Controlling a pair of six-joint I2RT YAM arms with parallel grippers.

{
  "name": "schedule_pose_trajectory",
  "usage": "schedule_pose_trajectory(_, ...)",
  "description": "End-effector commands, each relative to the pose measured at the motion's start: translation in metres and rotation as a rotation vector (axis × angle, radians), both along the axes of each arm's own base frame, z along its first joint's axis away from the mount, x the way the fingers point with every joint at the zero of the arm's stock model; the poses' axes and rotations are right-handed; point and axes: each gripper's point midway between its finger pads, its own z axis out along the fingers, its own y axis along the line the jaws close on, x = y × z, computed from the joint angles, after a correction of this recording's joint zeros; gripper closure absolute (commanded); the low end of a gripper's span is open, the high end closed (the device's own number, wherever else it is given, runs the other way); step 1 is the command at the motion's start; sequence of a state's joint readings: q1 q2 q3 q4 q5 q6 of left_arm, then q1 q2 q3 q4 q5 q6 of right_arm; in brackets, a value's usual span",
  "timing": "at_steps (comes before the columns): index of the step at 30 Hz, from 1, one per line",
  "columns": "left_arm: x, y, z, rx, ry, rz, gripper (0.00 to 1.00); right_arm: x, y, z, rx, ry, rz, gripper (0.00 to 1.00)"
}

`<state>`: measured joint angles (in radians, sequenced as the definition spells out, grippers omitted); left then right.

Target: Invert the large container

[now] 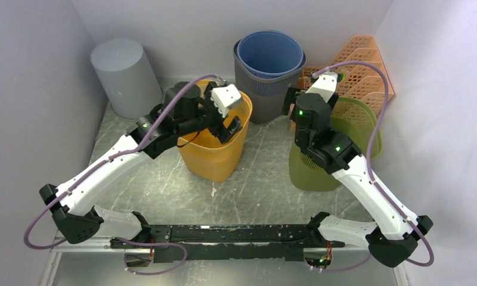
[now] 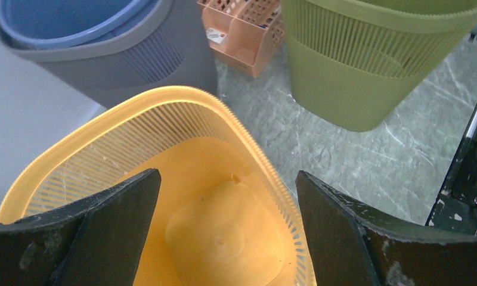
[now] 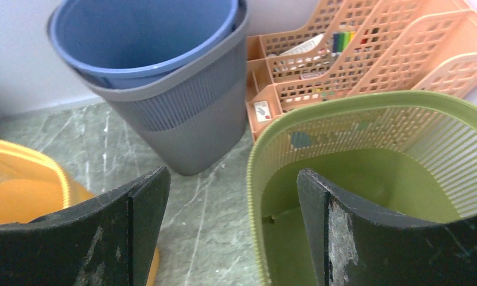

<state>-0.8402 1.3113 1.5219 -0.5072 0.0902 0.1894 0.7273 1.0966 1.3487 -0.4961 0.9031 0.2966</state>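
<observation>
Several upright baskets stand here, and I cannot tell which is the large container. A yellow slatted basket (image 1: 215,158) (image 2: 218,226) stands at centre left. My left gripper (image 1: 224,128) (image 2: 227,176) hangs open over its right rim, one finger above the inside and one outside, touching nothing. A green slatted basket (image 1: 310,173) (image 2: 343,77) (image 3: 367,173) stands at the right. My right gripper (image 1: 296,107) (image 3: 233,173) is open astride its left rim, one finger inside and one over the table, gripping nothing.
A grey bin (image 1: 266,95) (image 3: 194,113) with a blue bin (image 1: 270,53) (image 3: 146,36) nested in it stands at the back. A peach desk organiser (image 1: 361,65) (image 3: 367,53) fills the back right corner. An upside-down grey bin (image 1: 126,77) stands at the back left. Walls close three sides.
</observation>
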Motion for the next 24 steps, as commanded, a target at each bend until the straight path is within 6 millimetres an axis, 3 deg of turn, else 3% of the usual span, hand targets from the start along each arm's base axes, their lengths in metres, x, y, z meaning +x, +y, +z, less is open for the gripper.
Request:
schedule_pose_trajectory(1,-0.001,-0.010,-0.019,0.104,-0.018,0.016,0.04,0.000,-0.011,-0.011,0.023,0.024,0.005,0.21)
schedule_pose_trajectory(8,-0.007,-0.027,-0.048,0.114,0.038,-0.028,0.05,-0.002,-0.021,-0.024,0.005,0.049,-0.011,0.22)
schedule_pose_trajectory(17,-0.003,-0.028,-0.080,0.192,0.103,0.031,0.11,-0.013,-0.042,-0.024,-0.002,0.028,-0.054,0.22)
schedule_pose_trajectory(24,-0.008,-0.016,-0.106,0.259,0.179,0.108,0.33,-0.019,-0.055,-0.026,-0.019,0.034,-0.084,0.22)
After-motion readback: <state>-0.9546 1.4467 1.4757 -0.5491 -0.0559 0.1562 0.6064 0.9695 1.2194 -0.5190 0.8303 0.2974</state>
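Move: The yellow container's middle lies some 4 cm ahead, 6 cm left and 22 cm below the left hand; the right-hand stretch of its rim is about 4 cm to that hand's right and 8 cm below. From the left hand, the blue and grey stack stands about 23 cm ahead and 10 cm right. From the right hand, the green container is roughly 4 cm back, 10 cm right and 24 cm below, and the yellow container about 25 cm left, 1 cm back and 22 cm below. No firm grip shows yet: the left hand sinks about 8 cm onto the yellow container's right-hand rim, edging some 3 cm right and tilting around 10 degrees, and late on its wide-open fingers begin closing with the rim between them. Meanwhile the right hand, half-way through withdrawing, shifts about 4 cm right and a little down, over the green container's left rim, fingers held open. ##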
